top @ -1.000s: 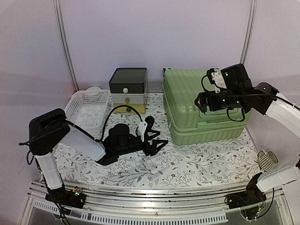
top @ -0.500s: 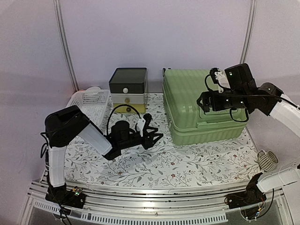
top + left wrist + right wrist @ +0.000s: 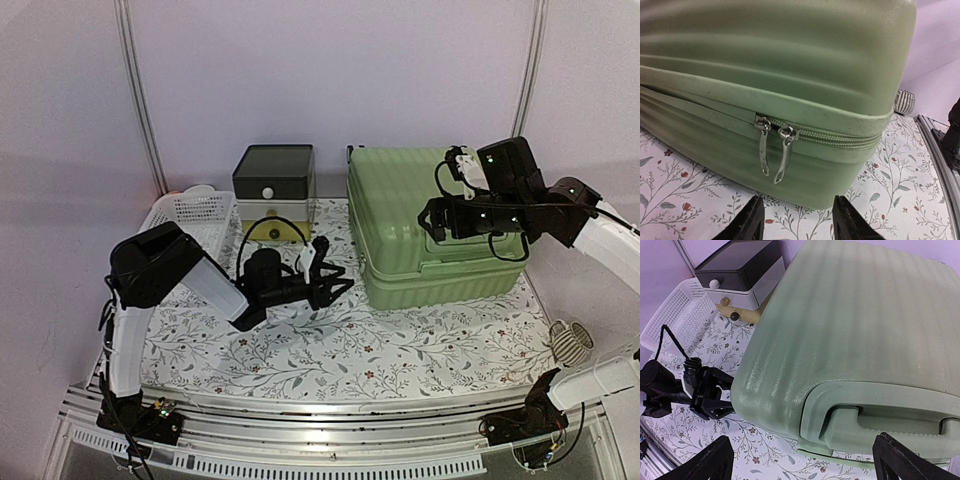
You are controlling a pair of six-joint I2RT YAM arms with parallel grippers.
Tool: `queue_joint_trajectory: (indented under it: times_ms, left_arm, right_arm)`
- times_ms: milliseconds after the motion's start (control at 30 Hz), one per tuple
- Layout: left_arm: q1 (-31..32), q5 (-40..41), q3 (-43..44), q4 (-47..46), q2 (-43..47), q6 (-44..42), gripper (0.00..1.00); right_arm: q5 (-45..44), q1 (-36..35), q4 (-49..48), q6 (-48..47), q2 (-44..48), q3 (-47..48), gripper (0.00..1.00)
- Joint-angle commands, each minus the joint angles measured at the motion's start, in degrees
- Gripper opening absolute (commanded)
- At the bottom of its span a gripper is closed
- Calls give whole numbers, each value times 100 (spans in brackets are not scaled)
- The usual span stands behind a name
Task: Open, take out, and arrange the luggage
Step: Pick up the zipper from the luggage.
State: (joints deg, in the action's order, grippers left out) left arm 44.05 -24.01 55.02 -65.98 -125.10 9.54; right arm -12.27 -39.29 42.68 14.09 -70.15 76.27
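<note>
The luggage [image 3: 405,215] is a light-green ribbed suitcase lying flat and zipped at the back right of the table. My left gripper [image 3: 338,284] hovers low just left of its near-left corner, open, with nothing between its fingers [image 3: 751,220]. In the left wrist view, two metal zipper pulls [image 3: 774,155] hang side by side on the luggage [image 3: 790,65], a little ahead of the left gripper [image 3: 797,217]. My right gripper [image 3: 432,217] hangs above the side that carries the recessed handle [image 3: 890,420]. The right gripper [image 3: 805,465] is wide open and touches nothing.
A dark-lidded white-and-yellow drawer box [image 3: 273,185] stands left of the luggage. A white mesh basket [image 3: 190,225] lies at the far left. A striped round object [image 3: 570,342] sits near the right edge. Purple walls close in the back and sides.
My left arm has moved farther back and lower, bringing its gripper up to the suitcase's corner, and its jaws have narrowed. The right gripper has stayed still over the lid.
</note>
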Motion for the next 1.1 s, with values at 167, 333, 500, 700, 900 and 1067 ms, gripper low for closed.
queue_joint_trajectory:
  times_ms: [167, 333, 500, 700, 900, 1067]
  left_arm:
    - [-75, -437, 742, 53, -559, 130, 42]
    - [-144, -766, 1020, 23, -798, 167, 32]
    - [-247, -849, 1201, 73, -904, 205, 29]
    - [-299, -1176, 1455, 173, -1040, 285, 25]
    - [-292, -1382, 1537, 230, -1069, 249, 15]
    - [-292, -1456, 1511, 186, -1052, 219, 11]
  right_arm:
    - [67, 35, -113, -55, -22, -8, 99]
    - [59, 35, -87, -55, 51, -40, 99]
    - [61, 35, -46, -55, 98, -16, 99]
    - [64, 31, -46, -55, 73, -31, 99]
    - [83, 35, -71, -46, 46, -63, 99]
    - [99, 34, -85, -21, 59, -139, 99]
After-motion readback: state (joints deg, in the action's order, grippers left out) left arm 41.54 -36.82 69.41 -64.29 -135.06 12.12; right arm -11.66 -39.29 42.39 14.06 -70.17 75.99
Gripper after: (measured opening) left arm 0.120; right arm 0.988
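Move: The luggage's zipper pulls hang about 6 cm to the left hand's right and 2 cm ahead, about level with it. The luggage's middle is some 27 cm right and 18 cm ahead of that hand; the drawer box is about 17 cm left and 20 cm ahead. From the right hand the zipper pulls are roughly 15 cm left, 5 cm ahead and 20 cm below. Left hand eases about 3 cm right and 2 cm forward to the zipper pulls, nearly closing its half-open fingers. ##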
